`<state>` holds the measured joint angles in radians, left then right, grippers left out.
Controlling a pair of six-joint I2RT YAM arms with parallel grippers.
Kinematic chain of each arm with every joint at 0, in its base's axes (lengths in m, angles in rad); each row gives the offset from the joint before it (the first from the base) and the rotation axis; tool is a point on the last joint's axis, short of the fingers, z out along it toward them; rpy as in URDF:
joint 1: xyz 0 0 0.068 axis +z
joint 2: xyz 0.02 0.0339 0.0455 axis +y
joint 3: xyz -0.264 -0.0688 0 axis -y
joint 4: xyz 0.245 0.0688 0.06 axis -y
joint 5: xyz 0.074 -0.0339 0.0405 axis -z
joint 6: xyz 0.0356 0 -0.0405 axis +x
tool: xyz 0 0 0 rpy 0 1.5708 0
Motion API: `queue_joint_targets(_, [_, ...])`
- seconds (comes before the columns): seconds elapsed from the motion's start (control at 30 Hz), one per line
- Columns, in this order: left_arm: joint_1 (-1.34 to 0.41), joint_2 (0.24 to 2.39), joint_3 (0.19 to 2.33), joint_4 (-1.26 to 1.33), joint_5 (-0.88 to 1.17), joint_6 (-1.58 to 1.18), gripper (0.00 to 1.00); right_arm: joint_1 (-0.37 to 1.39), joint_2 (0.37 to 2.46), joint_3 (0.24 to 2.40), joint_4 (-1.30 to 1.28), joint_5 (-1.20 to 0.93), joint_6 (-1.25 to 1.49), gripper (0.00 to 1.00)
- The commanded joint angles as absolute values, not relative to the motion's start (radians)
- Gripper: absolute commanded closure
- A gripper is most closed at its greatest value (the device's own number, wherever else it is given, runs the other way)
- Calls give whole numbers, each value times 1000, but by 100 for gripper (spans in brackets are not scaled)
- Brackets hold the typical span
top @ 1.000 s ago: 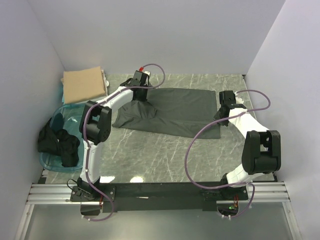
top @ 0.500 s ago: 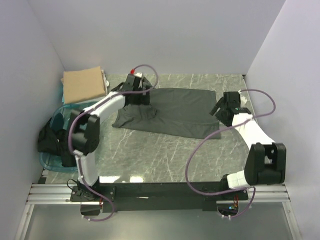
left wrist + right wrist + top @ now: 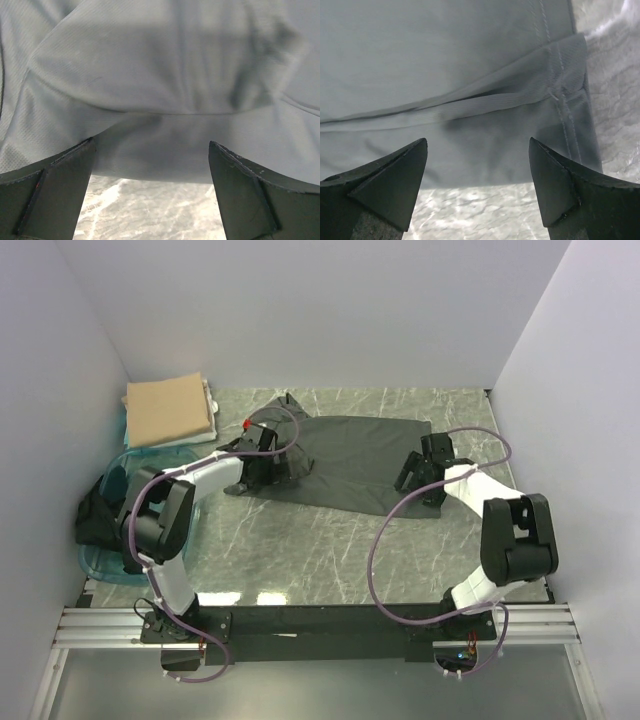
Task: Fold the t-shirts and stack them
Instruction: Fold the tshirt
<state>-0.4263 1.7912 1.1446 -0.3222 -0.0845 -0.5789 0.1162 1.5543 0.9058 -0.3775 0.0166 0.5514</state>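
A dark charcoal-grey t-shirt [image 3: 355, 455] lies spread on the marble table, bunched at its left end, with a flap poking out at the back. My left gripper [image 3: 258, 472] is open at the bunched left edge; in the left wrist view the grey t-shirt [image 3: 165, 90] fills the view ahead of the left gripper [image 3: 150, 167], with nothing between its fingers. My right gripper [image 3: 420, 485] is open at the near right corner; the right wrist view shows the t-shirt's hem [image 3: 485, 105] just beyond the right gripper [image 3: 477, 167]. A folded tan t-shirt [image 3: 168, 410] lies at the back left. Black t-shirts [image 3: 105, 525] sit in the tub.
A translucent teal tub [image 3: 100, 562] stands at the left edge of the table, holding the black shirts. White walls close in the back and both sides. Purple cables loop off both arms over the table.
Both grippers opened and let go of the grey shirt. They moved down and toward the near side, and the lifted fabric settled onto the table.
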Motion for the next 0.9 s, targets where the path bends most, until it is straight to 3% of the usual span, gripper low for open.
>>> queue_joint_targets(0.0, [-416, 1805, 1132, -333, -167, -646, 1, 117, 1591, 923, -373, 72, 537, 12])
queue_joint_targets(0.17, [-368, 1783, 1112, -422, -290, -704, 0, 115, 1618, 920, -411, 127, 540, 12])
queue_joint_targets(0.47, [-293, 1876, 1111, -500, -216, -756, 1, 114, 1597, 870, -416, 132, 532, 12])
queue_joint_targets(0.87, [-311, 1669, 898, -587, -163, -882, 1, 114, 1468, 724, -492, 81, 586, 12])
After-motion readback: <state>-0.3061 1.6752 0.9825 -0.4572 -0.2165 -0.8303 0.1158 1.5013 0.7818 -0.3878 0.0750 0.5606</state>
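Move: The t-shirt lies flat about 2 cm below both open hands. Its near-left corner is roughly 10 cm left and 3 cm back of the left hand, the folded-in flap's tip about 8 cm right and 4 ahead, and the blue basket's middle some 28 cm left and 7 back. The shirt's near-right corner sits about 6 cm right and 4 back of the right hand. The t-shirt's near band is met from above by both open grippers, which sink about 2 cm onto it; the left fingertips sweep some 7 cm left along it, turning about 20 degrees counter-clockwise, while the right stays almost in place. Then both hands draw back together towards the base, about 4 cm, fingertips still on the cloth and open. ##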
